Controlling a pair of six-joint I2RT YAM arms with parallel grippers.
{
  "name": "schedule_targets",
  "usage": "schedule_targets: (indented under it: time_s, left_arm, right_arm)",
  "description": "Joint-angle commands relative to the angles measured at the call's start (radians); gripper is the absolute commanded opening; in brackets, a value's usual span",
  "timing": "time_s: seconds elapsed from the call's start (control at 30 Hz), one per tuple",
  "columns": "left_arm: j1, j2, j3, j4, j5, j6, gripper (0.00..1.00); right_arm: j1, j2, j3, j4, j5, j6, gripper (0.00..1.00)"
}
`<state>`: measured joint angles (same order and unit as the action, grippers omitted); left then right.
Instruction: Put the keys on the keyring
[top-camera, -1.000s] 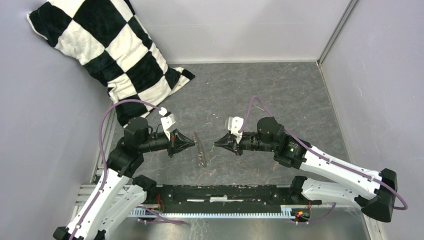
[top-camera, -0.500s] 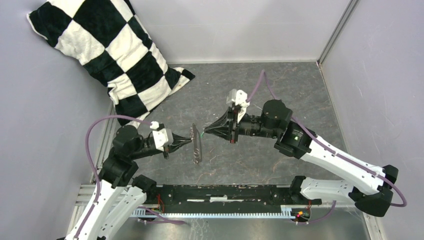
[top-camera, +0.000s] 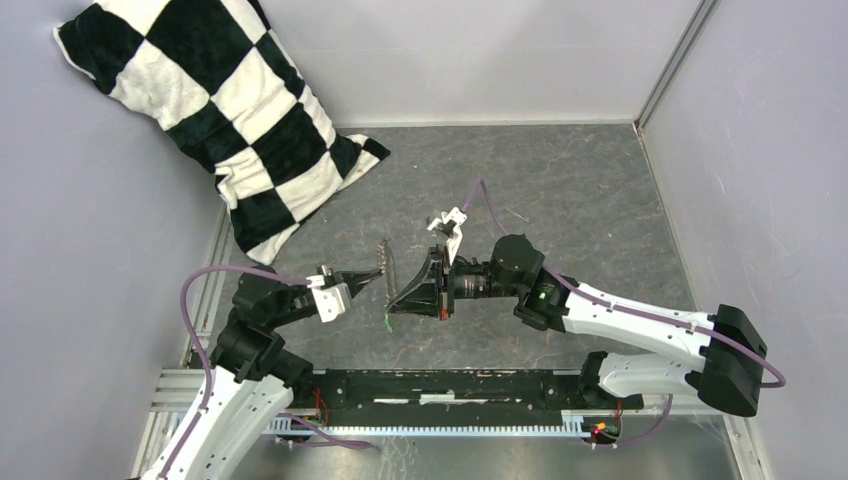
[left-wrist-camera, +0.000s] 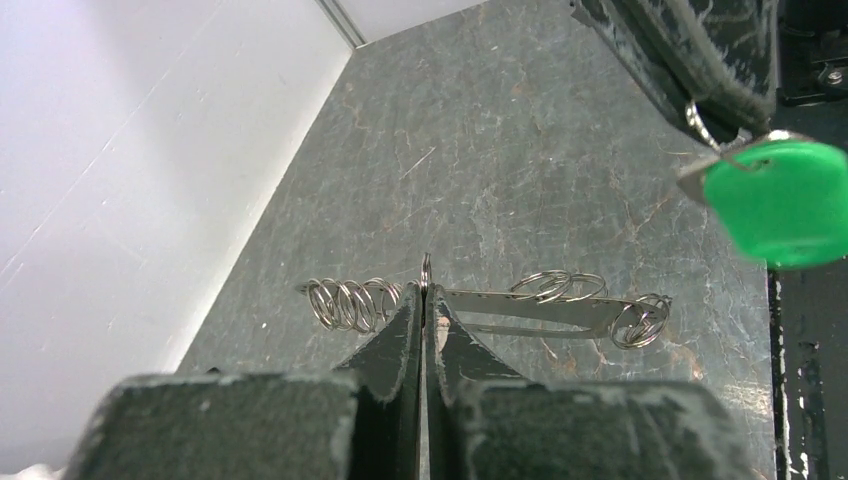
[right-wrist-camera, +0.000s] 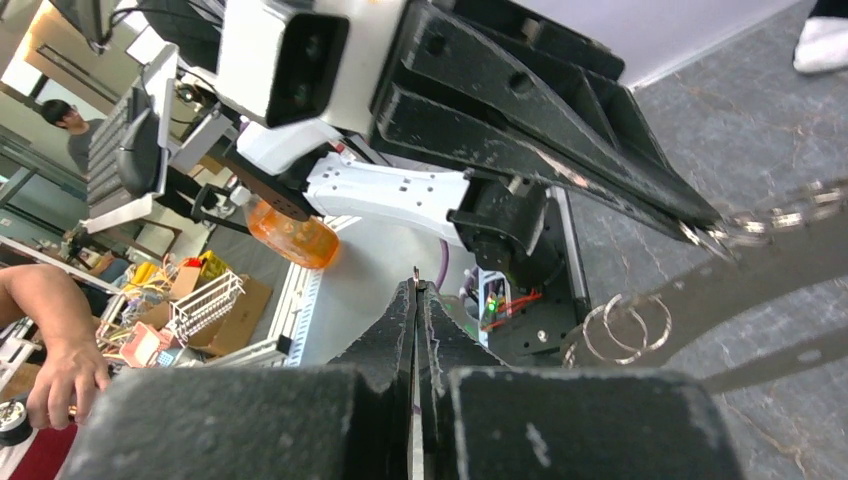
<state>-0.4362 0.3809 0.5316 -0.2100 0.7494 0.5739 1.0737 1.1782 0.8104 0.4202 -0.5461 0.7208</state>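
My left gripper (top-camera: 375, 276) is shut on the keyring (top-camera: 386, 262), holding it on edge above the dark table. In the left wrist view the gripper (left-wrist-camera: 425, 290) pinches one small ring on the keyring (left-wrist-camera: 545, 305), a long flat silvery loop with coils of small rings at both ends. My right gripper (top-camera: 393, 306) is shut on the key (top-camera: 388, 322), which dangles just on the near side of the keyring. Its green tag (left-wrist-camera: 785, 200) hangs from the right fingers (left-wrist-camera: 700, 50). In the right wrist view the gripper (right-wrist-camera: 415, 285) is shut, with the keyring (right-wrist-camera: 790, 240) to its right.
A black-and-white checkered pillow (top-camera: 220, 110) leans in the back left corner. Grey walls close in the table at the back (top-camera: 480, 60) and the right (top-camera: 760, 150). A black rail (top-camera: 450, 385) runs along the near edge between the arm bases.
The left gripper kept hold of the keyring above the table. The right arm swung from right of the keyring round to its near side, carrying the key.
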Motion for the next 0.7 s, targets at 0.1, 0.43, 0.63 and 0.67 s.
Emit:
schedule_targets:
  time_s: [0.1, 0.43, 0.63, 0.67]
  left_arm:
    - [-0.003, 0.02, 0.043, 0.099, 0.032, -0.057, 0.02]
    - [-0.003, 0.002, 0.067, 0.09, 0.059, -0.11, 0.02]
    - [-0.003, -0.009, 0.072, 0.062, 0.109, -0.108, 0.02]
    - [-0.003, -0.011, 0.072, 0.056, 0.114, -0.107, 0.02]
  right_arm:
    - [-0.009, 0.039, -0.017, 0.192, 0.01, 0.036, 0.01]
    - [-0.076, 0.078, -0.105, 0.304, 0.053, 0.095, 0.01]
    - [-0.095, 0.088, -0.131, 0.368, 0.047, 0.125, 0.01]
    - [-0.097, 0.087, -0.14, 0.375, 0.048, 0.129, 0.01]
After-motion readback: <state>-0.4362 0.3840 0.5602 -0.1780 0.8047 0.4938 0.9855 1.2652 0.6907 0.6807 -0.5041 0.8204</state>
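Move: The right hand holds the green key by its small ring; the ring on the keyring plate that the left fingertips pinch is about 7 cm ahead of it, 2 cm left and 4 cm lower. The plate's middle lies roughly 6 cm ahead, level sideways, 6 cm down, its near-end rings about 1 cm ahead and 7 cm down. From the left hand, the green key is some 10 cm back, 1 cm right and 2 cm higher. Still pinching the green key's ring, the right hand brings it towards the ring in the left fingertips: a slight rise first, then about 4 cm forward while sinking roughly 4 cm from that rise, turning a little clockwise. The left hand keeps its pinch on the keyring and lifts it nearly 2 cm, easing back slightly to meet the key. Both grippers stay shut. ##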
